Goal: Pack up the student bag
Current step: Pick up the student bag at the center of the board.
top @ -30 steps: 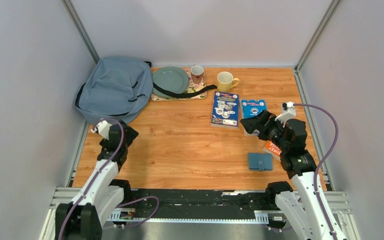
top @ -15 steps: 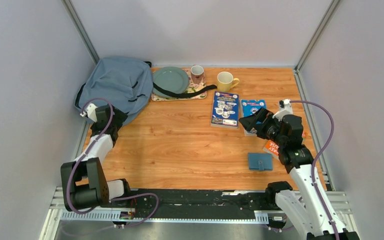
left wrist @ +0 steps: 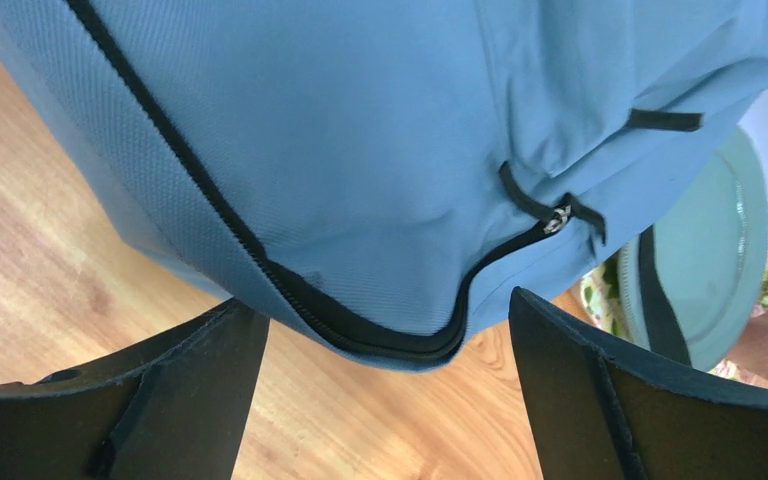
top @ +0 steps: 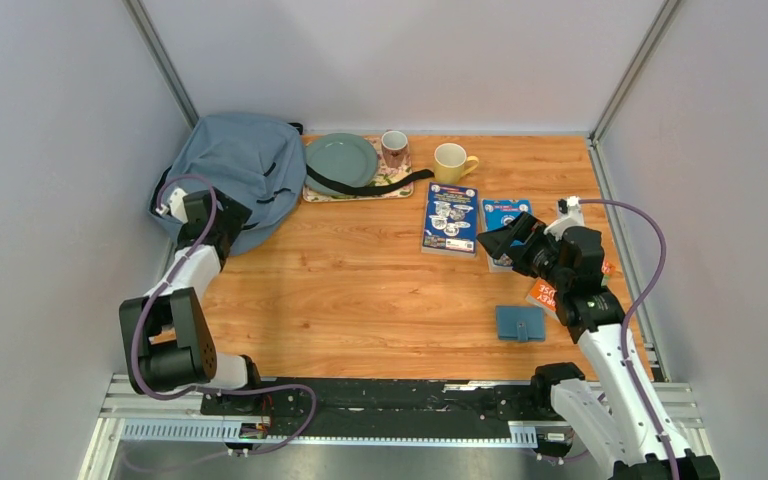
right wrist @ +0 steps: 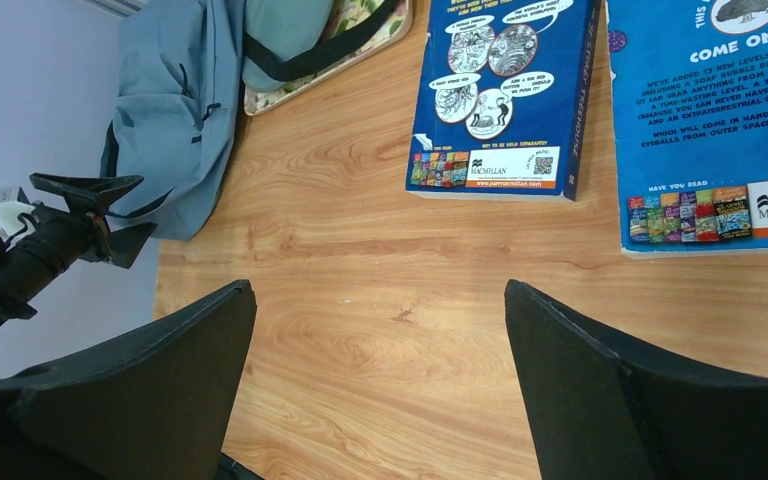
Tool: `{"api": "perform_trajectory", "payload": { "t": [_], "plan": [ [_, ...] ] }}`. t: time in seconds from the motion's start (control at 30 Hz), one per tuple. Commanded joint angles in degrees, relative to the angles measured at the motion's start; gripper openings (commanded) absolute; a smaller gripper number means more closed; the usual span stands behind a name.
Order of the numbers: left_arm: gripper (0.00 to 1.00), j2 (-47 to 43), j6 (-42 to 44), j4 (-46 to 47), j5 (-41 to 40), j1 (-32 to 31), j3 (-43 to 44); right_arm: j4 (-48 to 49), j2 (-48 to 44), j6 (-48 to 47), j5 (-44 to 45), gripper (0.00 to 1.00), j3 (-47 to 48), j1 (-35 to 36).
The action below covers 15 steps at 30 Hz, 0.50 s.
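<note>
The student bag [top: 232,172], soft grey-blue with black zippers, lies at the table's back left. In the left wrist view the bag [left wrist: 360,140] fills the upper frame, and its black zipper [left wrist: 340,325] curves along the near edge. My left gripper [top: 226,218] is open around that edge [left wrist: 385,330], with the bag between its fingers. My right gripper [top: 497,241] is open above bare wood [right wrist: 378,300], beside two blue books [top: 450,217] [top: 505,210], and holds nothing.
A green plate [top: 341,160] sits on a floral mat [top: 392,186] with a black strap [top: 370,186] across it. A patterned mug [top: 394,148] and a yellow mug [top: 451,161] stand behind. Near the right arm lie a blue wallet [top: 520,323] and an orange book [top: 545,296].
My left arm has stretched forward and left, bringing its open gripper up to the bag's near edge. The right gripper has shifted slightly left, still open.
</note>
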Motion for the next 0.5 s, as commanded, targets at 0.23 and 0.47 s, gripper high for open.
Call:
{"api": "perform_trajectory", "payload": {
  "t": [0.23,0.47],
  "plan": [
    [0.63,3.09,-3.59,-6.03,5.73,2.97,-0.92,-0.76,-0.40,-0.38,1.45,0.98,3.05,0.16],
    [0.00,-3.23,-3.34,-6.90,3.89,4.73,-3.82,-1.64,-1.46,0.49,1.98,0.98,2.97,0.16]
  ]
}}
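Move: Under the left hand's wide-open fingers lies the near zipped edge of the student bag, some 3 cm back and 4 cm below. The bag's middle is about 10 cm ahead, 5 cm to the left and 4 cm down. The green plate lies roughly 18 cm ahead and 20 cm to the right of this hand, the cup about 17 cm ahead and 32 cm right. From the right hand, the bag's middle is around 22 cm ahead and 57 cm left. Sinking about 4 cm while drawing back some 3 cm, the left hand brings its fingers down onto the bag's near edge and tips them about 10 degrees further down and over. After the first part of the descent the fingers swing from wide open to nearly shut, pinching the blue fabric beside the black zip between their tips. ##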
